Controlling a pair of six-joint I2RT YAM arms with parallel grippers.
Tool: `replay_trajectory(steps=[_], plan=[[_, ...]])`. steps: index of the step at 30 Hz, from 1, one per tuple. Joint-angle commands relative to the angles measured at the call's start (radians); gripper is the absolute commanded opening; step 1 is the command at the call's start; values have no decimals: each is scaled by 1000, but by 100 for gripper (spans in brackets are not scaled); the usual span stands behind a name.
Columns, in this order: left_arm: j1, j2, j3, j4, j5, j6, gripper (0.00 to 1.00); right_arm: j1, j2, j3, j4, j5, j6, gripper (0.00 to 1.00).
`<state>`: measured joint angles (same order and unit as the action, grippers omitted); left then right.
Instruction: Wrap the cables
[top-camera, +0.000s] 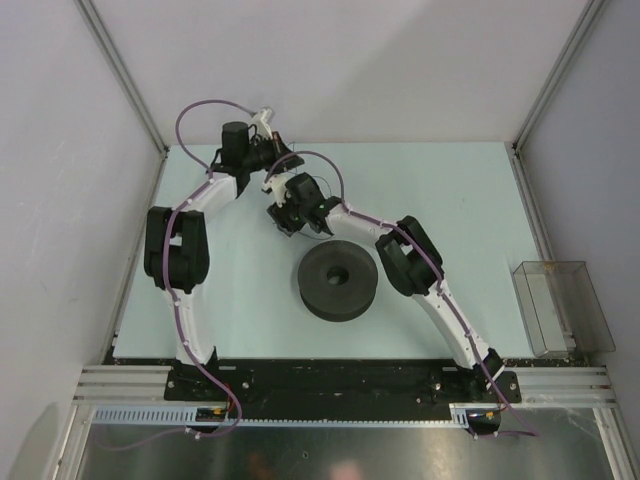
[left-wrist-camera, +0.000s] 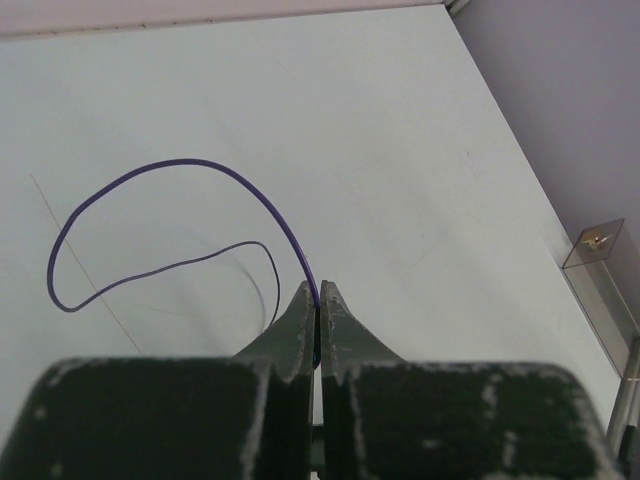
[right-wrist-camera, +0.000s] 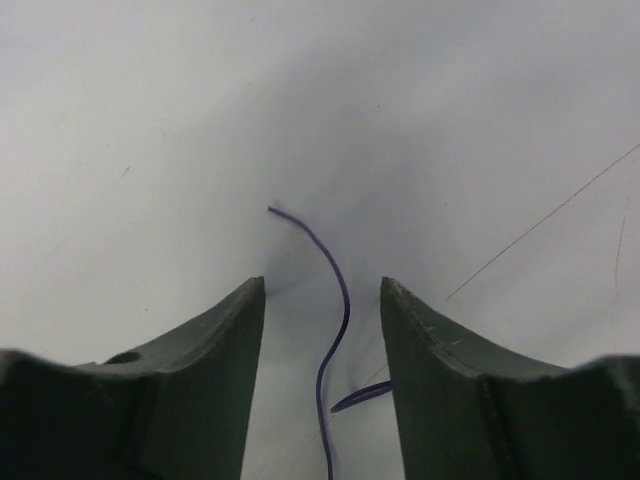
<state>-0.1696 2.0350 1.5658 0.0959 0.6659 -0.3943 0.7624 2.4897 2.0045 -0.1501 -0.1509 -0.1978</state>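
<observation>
The cable (left-wrist-camera: 200, 162) is a very thin purple wire that curls in a loose loop over the pale table. My left gripper (left-wrist-camera: 320, 290) is shut on it, and the wire leaves between the touching fingertips. In the top view the left gripper (top-camera: 284, 152) is at the back of the table, close to the right gripper (top-camera: 281, 216). The right gripper (right-wrist-camera: 322, 286) is open and low over the table. A stretch of the cable (right-wrist-camera: 345, 300) runs up between its fingers without touching them, and its free end lies just beyond the tips.
A round dark grey spool (top-camera: 338, 280) with a centre hole lies flat at mid table, just in front of the right gripper. A clear plastic box (top-camera: 560, 305) stands at the table's right edge. White walls enclose the back and sides.
</observation>
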Motion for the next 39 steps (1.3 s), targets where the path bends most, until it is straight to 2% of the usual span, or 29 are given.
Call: replay_trajectory(steps=[1,6,8,14,20,28,35,39], plan=[[4,4,33,-15,35,-34,0,-39,66,123,-135,70,36,47],[12,6,37,-14,33,-49,0,-45,69,134,-169,49,21,7],[14,3,38,-14,32,-53,0,-44,37,86,-162,18,13,2],[17,-25,35,-25,22,-46,0,-36,-248,-188,36,-105,8,0],[59,-109,4,-131,-27,39,0,-134,-542,-252,111,-181,109,0],[120,-304,-72,-482,-193,474,0,-457,-844,-291,171,-143,225,0],[225,-453,-153,-728,-256,824,0,-745,-971,-322,241,-120,250,0],[274,-534,-250,-812,-349,1037,0,-887,-1008,-334,289,-112,272,0]])
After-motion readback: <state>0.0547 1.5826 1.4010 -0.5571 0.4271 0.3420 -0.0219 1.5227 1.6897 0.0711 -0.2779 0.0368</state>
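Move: The cable's free end lies almost between the right hand's open fingers, about 1 cm ahead, 1 cm left and 1 cm below. From that hand, the left gripper's pinch on the cable is some 7 cm ahead, 5 cm to the right and 15 cm up; the black spool sits roughly 15 cm back and 13 cm right, about level. From the left hand, the free end is about 6 cm back, 4 cm left and 16 cm below. Forward a mere centimetre, the right hand shuts its fingers on the cable near its free end, drags back and right a few centimetres, then sweeps fast up and right, some 45 cm each way, fingers swinging clockwise and tipping up to point mostly forward. Late on, the left hand, still pinching the cable, pulls away left and back, its fingers tipping down. ##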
